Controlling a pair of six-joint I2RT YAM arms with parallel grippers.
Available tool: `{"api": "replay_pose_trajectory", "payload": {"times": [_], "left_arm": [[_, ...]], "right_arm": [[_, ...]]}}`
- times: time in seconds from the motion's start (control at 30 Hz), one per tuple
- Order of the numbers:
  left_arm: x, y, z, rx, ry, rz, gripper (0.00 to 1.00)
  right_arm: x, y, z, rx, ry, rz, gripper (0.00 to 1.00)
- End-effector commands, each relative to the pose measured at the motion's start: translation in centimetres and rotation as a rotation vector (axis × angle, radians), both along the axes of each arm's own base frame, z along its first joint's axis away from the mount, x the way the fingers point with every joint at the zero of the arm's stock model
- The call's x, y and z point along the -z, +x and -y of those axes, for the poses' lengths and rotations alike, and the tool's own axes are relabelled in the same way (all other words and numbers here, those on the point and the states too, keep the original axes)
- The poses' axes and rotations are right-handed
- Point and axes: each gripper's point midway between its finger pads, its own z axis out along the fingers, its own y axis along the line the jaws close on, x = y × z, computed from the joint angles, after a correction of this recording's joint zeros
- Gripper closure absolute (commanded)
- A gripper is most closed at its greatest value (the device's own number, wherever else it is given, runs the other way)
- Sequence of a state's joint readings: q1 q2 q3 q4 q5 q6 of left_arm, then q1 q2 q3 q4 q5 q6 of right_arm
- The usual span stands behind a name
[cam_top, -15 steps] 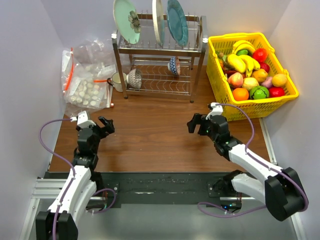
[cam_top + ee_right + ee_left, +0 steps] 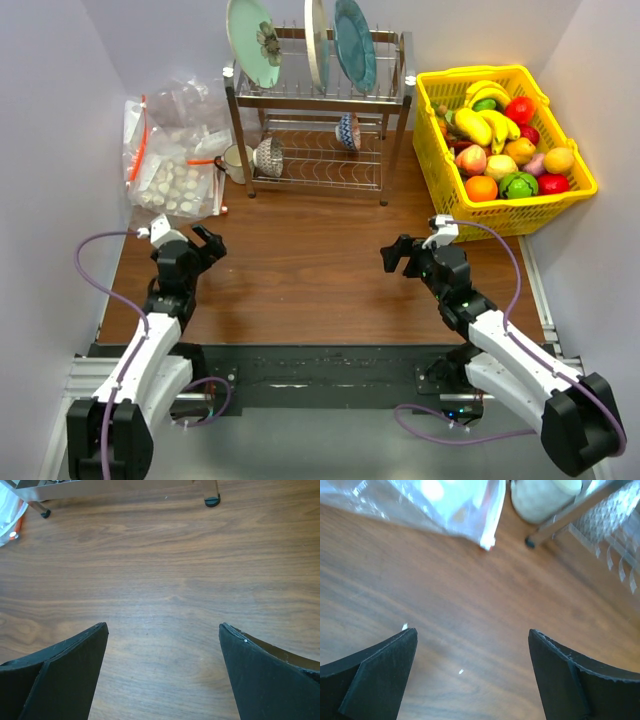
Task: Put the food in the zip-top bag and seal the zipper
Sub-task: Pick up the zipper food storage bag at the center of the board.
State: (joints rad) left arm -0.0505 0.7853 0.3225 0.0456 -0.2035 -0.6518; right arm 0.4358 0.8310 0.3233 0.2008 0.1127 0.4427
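Observation:
The food lies in a yellow basket (image 2: 440,150) at the back right: an orange (image 2: 481,187), a yellowish peach-like fruit (image 2: 500,165) and a green round one (image 2: 518,185) among other toy fruits. A clear crinkly zip-top bag (image 2: 188,105) tops a pile of bags at the back left. An orange-red strip (image 2: 142,140) runs down that pile; whose zipper it is I cannot tell. My left gripper (image 2: 210,242) (image 2: 472,632) is open over bare wood, short of the pile. My right gripper (image 2: 390,253) (image 2: 163,625) is open and empty above mid-table.
Bags of small white lumps (image 2: 172,183) lie under the clear bag, one corner showing in the left wrist view (image 2: 470,515). A steel dish rack (image 2: 315,150) with plates and bowls stands at the back centre, a white mug (image 2: 232,160) beside it. White walls close in both sides.
The left gripper has shifted slightly back and to the left. The right gripper has drawn a little nearer and to the right. Both jaws stay open.

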Motion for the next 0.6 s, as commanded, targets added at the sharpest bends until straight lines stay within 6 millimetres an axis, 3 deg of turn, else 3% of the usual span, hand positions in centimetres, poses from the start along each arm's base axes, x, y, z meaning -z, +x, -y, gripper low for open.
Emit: {"api": "replay_pose_trajectory", "payload": {"times": [0.0,0.07,0.1,0.17,0.2,0.27,0.3,0.33,0.4,0.43,0.47,0.53,0.57], "left_arm": [[-7.0,2.4,-2.5,-0.191,-0.047,0.101,0.03],[-7.9,3.1,-4.2,-0.285,-0.011,0.071,0.02],[-10.2,3.7,-4.8,-0.310,-0.002,0.078,0.02],[-10.1,4.6,-6.4,-0.373,0.047,0.007,0.03],[-12.4,5.6,-6.8,-0.389,0.048,0.035,0.02],[-11.4,7.0,-8.0,-0.418,0.071,-0.041,0.03],[-12.9,8.0,-8.6,-0.432,0.067,-0.023,0.03],[-11.8,9.1,-8.9,-0.433,0.075,-0.065,0.03],[-12.9,10.6,-9.8,-0.440,0.074,-0.065,0.04],[-11.6,11.7,-10.0,-0.434,0.075,-0.105,0.05],[-12.7,12.6,-10.5,-0.438,0.070,-0.093,0.05],[-11.3,14.1,-11.7,-0.448,0.070,-0.141,0.06],[-12.5,15.2,-12.0,-0.440,0.061,-0.120,0.06]], "right_arm": [[-0.6,0.3,-0.2,0.012,0.037,0.012,0.05],[-0.6,0.3,-0.3,0.015,0.047,0.012,0.05],[-0.5,0.2,-0.3,0.011,0.050,0.008,0.05],[-0.5,0.2,-0.5,0.009,0.058,0.005,0.05],[-0.4,0.2,-0.5,0.007,0.058,0.001,0.05],[-0.3,0.2,-0.6,0.004,0.064,-0.001,0.05],[-0.3,0.2,-0.7,0.005,0.065,-0.003,0.05],[-0.3,0.3,-0.6,0.005,0.065,-0.003,0.05],[-0.3,0.2,-0.6,0.006,0.065,-0.003,0.06],[-0.3,0.2,-0.6,0.006,0.063,-0.002,0.05],[-0.3,0.2,-0.5,0.008,0.063,0.000,0.06],[-0.3,0.2,-0.5,0.012,0.064,0.000,0.05],[-0.3,0.2,-0.4,0.011,0.062,0.000,0.06]]}}
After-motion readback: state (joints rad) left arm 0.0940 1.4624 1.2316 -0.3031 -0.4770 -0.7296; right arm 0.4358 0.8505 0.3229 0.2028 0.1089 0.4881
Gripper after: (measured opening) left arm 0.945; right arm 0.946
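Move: The zip-top bag, lying flat with its orange zipper, has its middle about 17 cm ahead of the left gripper, 8 cm to its left and some 10 cm below. The mug stands roughly 17 cm ahead and 5 cm to the right; the rack's near-left foot is about 11 cm ahead and 8 cm right, both also lower. From the right gripper the bag lies about 20 cm ahead, 46 cm left and 12 cm down. Swing the left gripper up and out over the near side of the zip-top bag: about 13 cm forward, 10 cm left and some 12 cm up, with the climb levelling off and just starting to dip at the end. Turn the hand some 25 degrees counter-clockwise on the way, fingers kept wide open and touching nothing. ##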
